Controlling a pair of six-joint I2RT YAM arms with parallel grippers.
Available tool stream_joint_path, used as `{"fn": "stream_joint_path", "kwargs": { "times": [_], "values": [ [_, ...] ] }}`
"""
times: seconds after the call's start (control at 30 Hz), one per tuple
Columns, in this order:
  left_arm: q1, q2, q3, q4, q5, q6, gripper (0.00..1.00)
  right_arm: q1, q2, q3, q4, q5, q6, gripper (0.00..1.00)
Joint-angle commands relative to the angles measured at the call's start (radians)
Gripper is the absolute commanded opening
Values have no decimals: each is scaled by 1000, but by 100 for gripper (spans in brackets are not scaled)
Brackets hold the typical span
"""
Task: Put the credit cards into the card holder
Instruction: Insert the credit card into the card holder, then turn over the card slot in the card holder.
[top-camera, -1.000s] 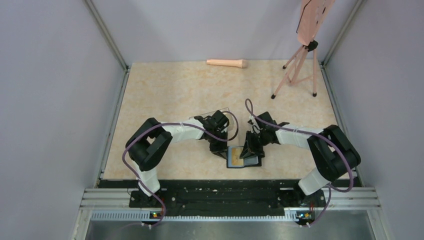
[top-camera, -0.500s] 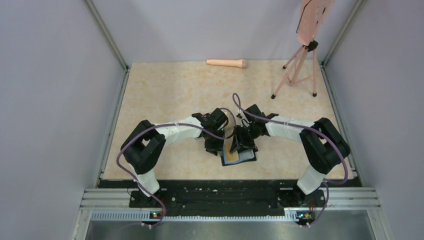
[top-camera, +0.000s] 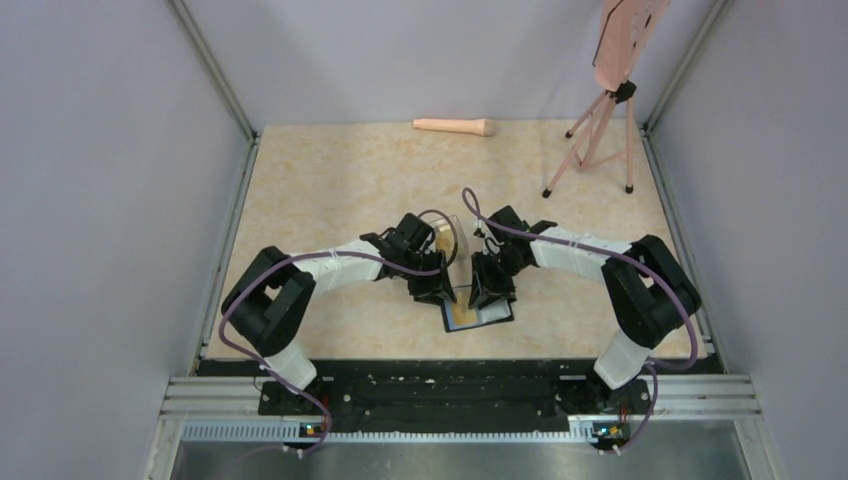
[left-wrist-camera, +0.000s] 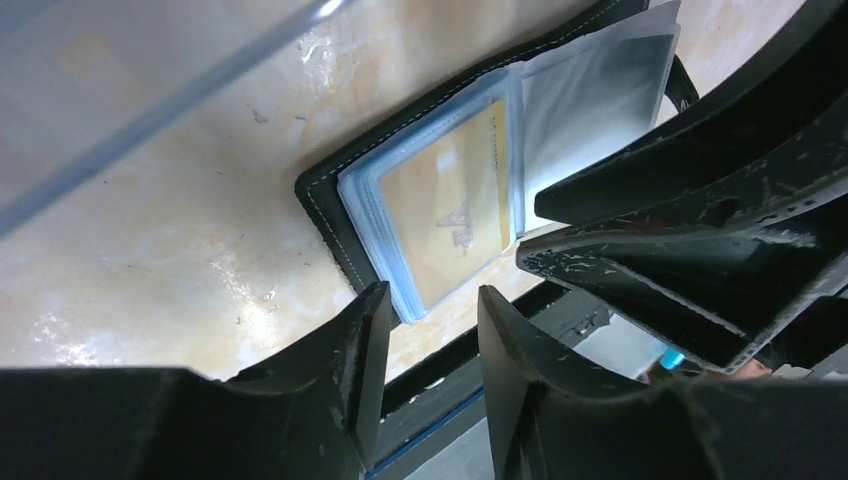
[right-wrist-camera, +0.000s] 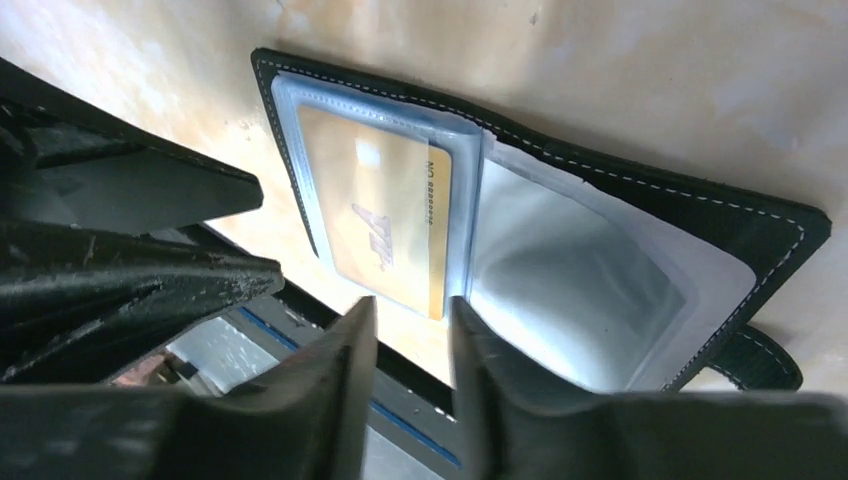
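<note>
The card holder (top-camera: 497, 314) lies open on the table near the front edge. A yellow-orange credit card (top-camera: 463, 315) sits inside the clear pocket of its left page (left-wrist-camera: 450, 215) (right-wrist-camera: 385, 225). The right-hand pockets (right-wrist-camera: 575, 275) look empty, and the clasp tab (right-wrist-camera: 760, 360) sticks out at the far corner. My left gripper (top-camera: 437, 291) (left-wrist-camera: 430, 320) hovers open just off the holder's left edge, with nothing between its fingers. Over the holder's fold, my right gripper (top-camera: 490, 291) (right-wrist-camera: 412, 315) is also open and empty. Other credit cards show in the clear plastic box.
A clear plastic box (top-camera: 450, 232) stands behind the grippers, partly hidden by the arms; its edge (left-wrist-camera: 150, 100) shows in the left wrist view. Far back lie a beige cylinder (top-camera: 455, 126) and a pink tripod (top-camera: 598, 135). The black front rail (top-camera: 450, 375) is close.
Both grippers have opened. The right gripper moved left with the holder, whose yellow card now shows in the left pocket. The left arm shifted slightly left and forward.
</note>
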Motion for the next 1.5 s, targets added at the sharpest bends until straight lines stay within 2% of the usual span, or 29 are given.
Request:
{"fn": "stream_joint_path", "kwargs": {
  "times": [0.0, 0.03, 0.13, 0.3, 0.67, 0.87, 1.2, 1.23, 1.33, 1.47],
  "values": [
    [18, -7, -41, 180, 111, -84, 41, -4, -15, 36, -3, 3, -11, 21],
    [19, 0, -41, 181, 108, -87, 39, -5, -9, 30, 3, 2, -11, 15],
    [19, 16, -44, 189, 100, -92, 38, -9, 13, 15, 15, 2, -14, 7],
    [17, 51, -35, 172, 79, -90, 38, -12, 45, -10, 39, -1, -23, 0],
    [11, 40, 19, 33, -49, -37, 42, -11, 106, -13, 40, 20, -37, 0],
    [3, 88, 50, 69, -14, -47, 42, -11, 119, -9, 38, 14, -42, 0],
    [-16, 98, 112, 82, 27, -36, 26, -11, 124, -6, 42, 0, -47, 0],
    [-18, 98, 115, 82, 28, -37, 22, -11, 123, -6, 44, -2, -48, 0],
    [-18, 98, 125, 63, 23, -33, 2, -11, 105, 0, 44, -1, -48, 0],
    [-18, 95, 158, -34, -8, 3, 0, -13, 50, 13, 51, 6, -44, 1]
  ]
}}
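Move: From the left hand, the pocket page holding the orange credit card lies about 3 cm right, 1 cm back and 4 cm below. The clear tray is some 13 cm ahead and 7 cm left of that hand, also about 4 cm lower. The right hand is straight over the card holder's fold, about 3 cm up; from that hand the card page lies 3 cm left and 1 cm ahead, the empty clear pocket about 5 cm right. Closed fingertips of the right hand bear down on the fold: they shut, sink about 2 cm straight down and stay there. The left hand first edges right and dips some 2 cm beside the card page, then draws right and about 1.5 cm back up with a little forward, closing fully to pinch the card page. ##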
